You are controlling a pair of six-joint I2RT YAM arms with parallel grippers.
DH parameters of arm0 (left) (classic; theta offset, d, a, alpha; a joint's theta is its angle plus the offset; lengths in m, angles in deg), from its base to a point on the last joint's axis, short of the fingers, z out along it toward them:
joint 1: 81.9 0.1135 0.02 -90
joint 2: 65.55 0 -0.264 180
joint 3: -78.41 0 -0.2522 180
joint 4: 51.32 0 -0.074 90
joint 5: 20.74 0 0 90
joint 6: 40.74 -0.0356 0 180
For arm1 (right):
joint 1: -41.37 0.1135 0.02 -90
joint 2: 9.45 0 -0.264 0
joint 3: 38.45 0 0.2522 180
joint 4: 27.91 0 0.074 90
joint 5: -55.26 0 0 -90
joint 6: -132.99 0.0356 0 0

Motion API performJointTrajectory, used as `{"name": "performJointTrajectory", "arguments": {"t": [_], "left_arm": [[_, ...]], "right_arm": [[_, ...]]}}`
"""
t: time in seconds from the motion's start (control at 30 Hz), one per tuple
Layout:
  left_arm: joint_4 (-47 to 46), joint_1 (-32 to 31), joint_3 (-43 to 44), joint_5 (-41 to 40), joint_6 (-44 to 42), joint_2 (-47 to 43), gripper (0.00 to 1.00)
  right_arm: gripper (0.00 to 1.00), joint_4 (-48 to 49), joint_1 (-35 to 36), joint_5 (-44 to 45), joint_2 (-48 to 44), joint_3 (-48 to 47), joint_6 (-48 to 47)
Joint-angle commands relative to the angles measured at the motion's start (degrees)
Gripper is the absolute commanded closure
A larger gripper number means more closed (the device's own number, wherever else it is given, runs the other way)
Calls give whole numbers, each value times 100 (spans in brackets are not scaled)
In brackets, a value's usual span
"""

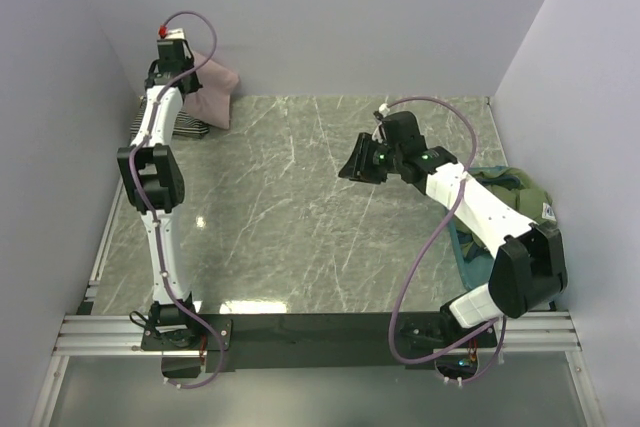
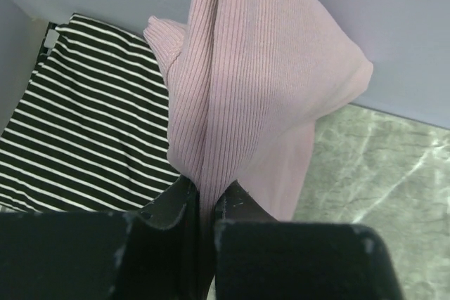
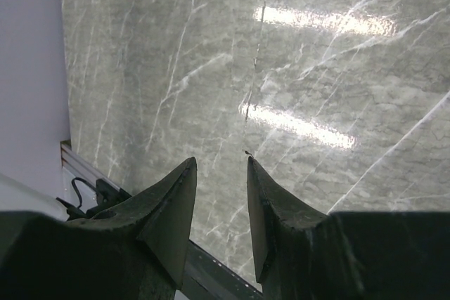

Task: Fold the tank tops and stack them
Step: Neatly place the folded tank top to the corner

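Note:
The mauve-pink tank top [image 2: 260, 82] hangs bunched from my left gripper [image 2: 206, 198], which is shut on a fold of its ribbed fabric. In the top view the pink tank top [image 1: 212, 87] droops at the far left corner, by the back wall, under the left gripper [image 1: 172, 47]. The striped tank top [image 2: 84, 117] lies flat beneath and to the left; from above, the striped tank top [image 1: 190, 125] peeks out beside the arm. My right gripper [image 3: 221, 166] is open and holds nothing above bare marble; in the top view the right gripper [image 1: 352, 165] hovers right of the table's centre.
A teal tray [image 1: 468, 247] with olive-green cloth [image 1: 520, 192] sits at the right edge, partly under the right arm. Walls close in the table on the left, back and right. A metal rail [image 1: 300, 332] runs along the near edge.

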Motion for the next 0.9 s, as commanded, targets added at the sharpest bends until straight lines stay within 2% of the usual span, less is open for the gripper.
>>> {"name": "performJointTrajectory", "arguments": {"t": [0.0, 0.13, 0.4, 0.7, 0.87], "left_arm": [[-358, 154, 237, 473, 251, -741, 100], [-577, 356, 8, 824, 489, -1004, 100], [-534, 778, 184, 1554, 885, -856, 100], [-481, 1104, 359, 1854, 1079, -232, 100], [-578, 1113, 289, 1994, 1192, -275, 100]], "right_arm": [[58, 37, 89, 90, 14, -261, -14], [58, 28, 116, 116, 50, -287, -5], [58, 2, 186, 169, 190, -419, 13], [59, -60, 353, 222, 471, -647, 13], [59, -51, 388, 266, 559, -665, 39]]}}
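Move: The striped stack lies below the left hand, its middle some 5 cm to the left, 3 cm back and about 14 cm down. The table's far left corner is roughly 12 cm left of this hand, 3 cm ahead and 17 cm down; the held pink tank top hangs about 7 cm to its right, level with it. From the right hand the stack is some 28 cm ahead, 50 cm left and 17 cm lower. The left hand swings the held tank top about 7 cm left over the striped stack, rising then sinking. ##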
